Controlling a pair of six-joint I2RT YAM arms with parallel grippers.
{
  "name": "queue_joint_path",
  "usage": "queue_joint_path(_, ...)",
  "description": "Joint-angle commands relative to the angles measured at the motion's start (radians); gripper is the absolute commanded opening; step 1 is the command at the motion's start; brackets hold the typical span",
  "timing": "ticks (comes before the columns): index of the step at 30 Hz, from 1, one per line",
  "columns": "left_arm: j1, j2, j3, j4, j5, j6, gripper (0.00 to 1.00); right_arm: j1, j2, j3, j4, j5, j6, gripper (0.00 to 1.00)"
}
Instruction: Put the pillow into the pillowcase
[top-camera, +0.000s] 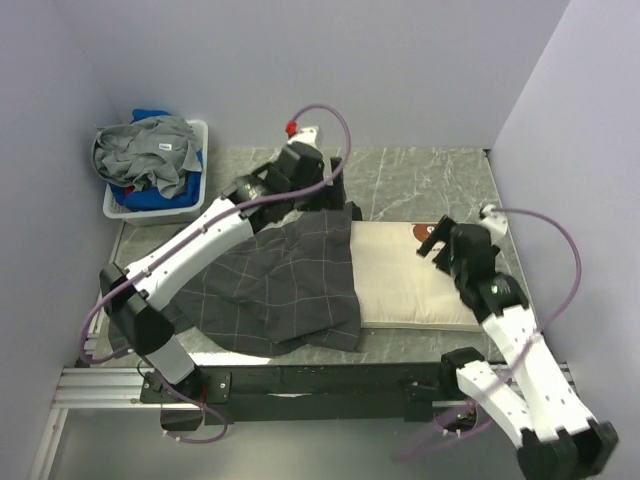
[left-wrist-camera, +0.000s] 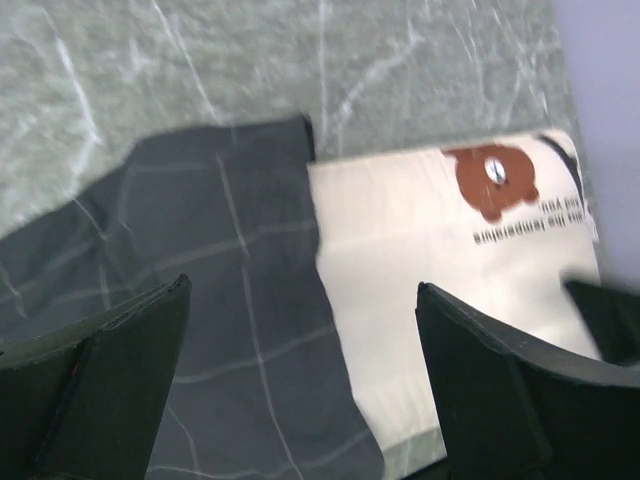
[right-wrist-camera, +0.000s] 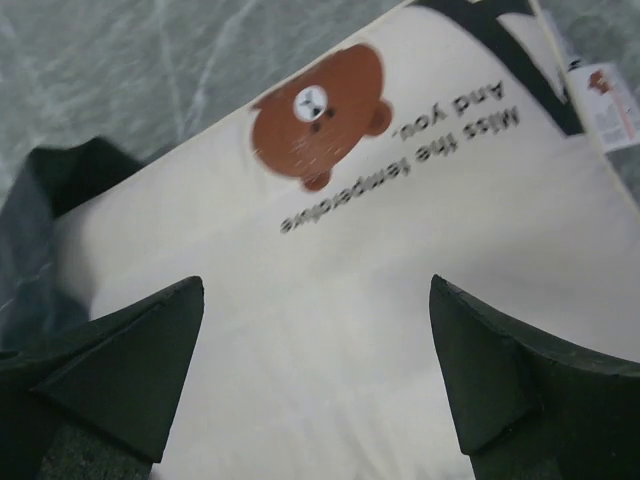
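Observation:
The cream pillow lies flat on the table, its bear face at the right end. The dark grid-lined pillowcase lies crumpled to its left and overlaps the pillow's left end; I cannot tell if the pillow is inside it. My left gripper is open and empty above the pillowcase's far edge. In the left wrist view the gripper hangs over the seam between pillowcase and pillow. My right gripper is open and empty over the pillow's right end. In the right wrist view it spans bare pillow below the bear face.
A white basket heaped with grey and blue clothes stands at the back left. The grey marbled table is walled at the left, back and right. A small label sticks out at the pillow's end.

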Motion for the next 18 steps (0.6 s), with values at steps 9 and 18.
queue_joint_path(9,-0.194,0.099,-0.252,0.081,-0.073,-0.117,0.94,-0.238,0.408,-0.142,0.4,-0.372,-0.047,1.0)
queue_joint_path(18,-0.195,0.22,-0.273,0.131,-0.028,-0.112,0.62,-0.012,0.443,-0.258,0.552,-0.415,0.088,0.47)
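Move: Some 19 cm below the left hand, about 8 cm back and 4 cm to its right, is the grasp spot on the pillowcase's open edge. From that hand the pillow's middle lies about 10 cm back and 19 cm right, the printed bear about 1 cm back and 21 cm right. The right hand goes for the pillow's printed text, about 7 cm ahead, 2 cm left, 11 cm down; from it the bear is 12 cm ahead and 1 cm left, the case edge 6 cm ahead and 15 cm left. Sinking about 19 cm while drawing back and slightly right, the left hand tips farther down to the pillowcase's open edge and starts to close. The right hand goes forward, then down about 10 cm onto the pillow just short of the bear, easing back left by a few centimetres late on as its fingers, touching the fabric, close by about a third. ##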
